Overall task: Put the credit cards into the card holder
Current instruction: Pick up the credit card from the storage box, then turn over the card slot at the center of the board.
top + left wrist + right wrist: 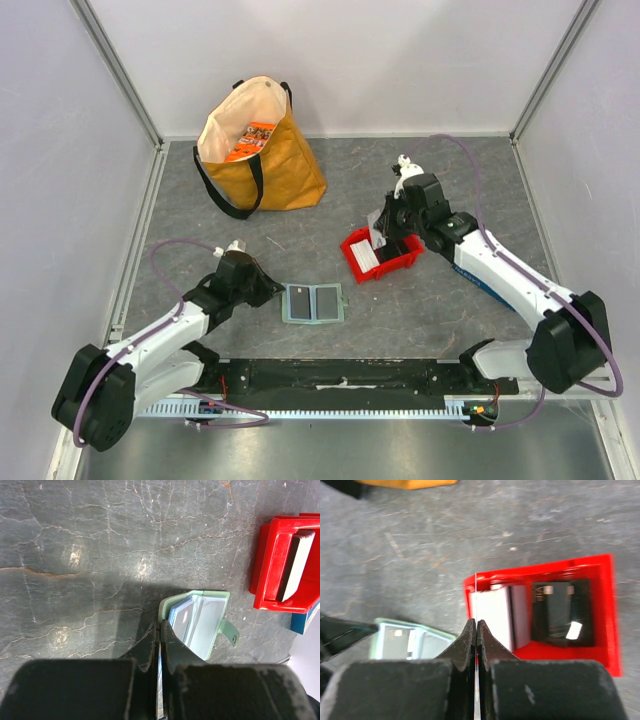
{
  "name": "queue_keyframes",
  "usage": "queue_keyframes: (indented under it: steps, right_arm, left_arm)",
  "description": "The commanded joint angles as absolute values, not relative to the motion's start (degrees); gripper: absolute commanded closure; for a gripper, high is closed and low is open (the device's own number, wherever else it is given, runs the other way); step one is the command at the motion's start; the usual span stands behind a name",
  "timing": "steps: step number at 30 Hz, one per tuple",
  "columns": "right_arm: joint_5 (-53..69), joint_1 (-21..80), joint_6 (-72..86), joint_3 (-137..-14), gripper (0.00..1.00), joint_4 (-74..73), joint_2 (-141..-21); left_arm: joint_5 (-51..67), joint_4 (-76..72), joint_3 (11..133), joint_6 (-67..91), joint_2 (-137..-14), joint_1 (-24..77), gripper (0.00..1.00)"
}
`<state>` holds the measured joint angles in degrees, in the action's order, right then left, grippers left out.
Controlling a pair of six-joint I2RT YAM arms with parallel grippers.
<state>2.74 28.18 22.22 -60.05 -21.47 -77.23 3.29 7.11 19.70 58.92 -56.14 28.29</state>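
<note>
The pale-green card holder (314, 303) (200, 620) (415, 637) lies open on the grey table, its clear pockets facing up. My left gripper (274, 291) (160, 624) is shut on the holder's left edge, which is lifted slightly. My right gripper (386, 242) (476, 622) hovers over the red bin (380, 268) (607, 610). It is shut on a thin white credit card (476, 595), which I see edge-on, sticking out past the fingertips. A white flat stack (495, 612) and a dark object (562, 612) lie in the bin.
An orange tote bag (265, 160) stands at the back left, with printed items inside. The red bin (262, 570) sits right of the holder, with something blue (302, 622) beside it. Grey walls close in the table on three sides.
</note>
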Motion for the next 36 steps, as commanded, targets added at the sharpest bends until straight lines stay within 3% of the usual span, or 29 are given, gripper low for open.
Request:
queue_keyframes:
  steps: [1, 3, 12, 19, 23, 28, 36]
  right_arm:
    - [11.67, 32.42, 32.41, -54.68, 1.00, -11.36, -74.36]
    - [10.91, 37.06, 36.02, -53.18, 1.00, -8.28, -74.97]
    - [-19.14, 61.15, 48.24, -53.60, 1.00, -0.97, -81.46]
    - [-28.89, 67.23, 51.94, -59.94, 1.00, -4.12, -88.68]
    - [-39.70, 67.50, 53.96, -59.77, 1.00, -10.01, -86.32]
    - [-39.03, 65.22, 55.81, -56.79, 1.00, -14.24, -83.85]
    - [-34.02, 65.48, 57.03, -58.09, 1.00, -9.23, -85.25]
  left_arm:
    - [4.57, 5.98, 18.55, 58.01, -54.41, 28.04, 0.98]
    - [5.09, 5.89, 18.37, 57.83, -53.44, 28.04, 0.98]
    - [5.27, 8.26, 16.79, 61.70, -46.50, 28.04, 0.98]
    - [8.08, 7.82, 16.52, 63.89, -42.11, 28.30, 0.98]
    - [7.30, 12.02, 20.99, 64.95, -41.92, 28.30, 0.98]
    - [5.01, 17.92, 27.32, 63.46, -47.45, 28.91, 0.98]
    - [0.18, 18.46, 29.09, 67.41, -51.42, 34.98, 0.98]
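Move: My right hand already holds a credit card above the red storage box. The open card holder it goes to lies roughly 16 cm to its left, 14 cm back and 14 cm below. The red box is under that hand, some 3 cm back and 13 cm down, with its white cards 4 cm to the left and 4 cm back. My left hand still pinches the holder's left edge, the holder's middle being about 6 cm to its right and 3 cm back. I sweep my right hand with its card away from the red box, left and back to the holder, sinking a little, then ease about 5 cm back to the right and 3 cm forward while turning some 20 degrees clockwise. My left hand keeps its pinch on the holder's edge, drawing it up about 5 cm and, late on, 2 cm to the right. ##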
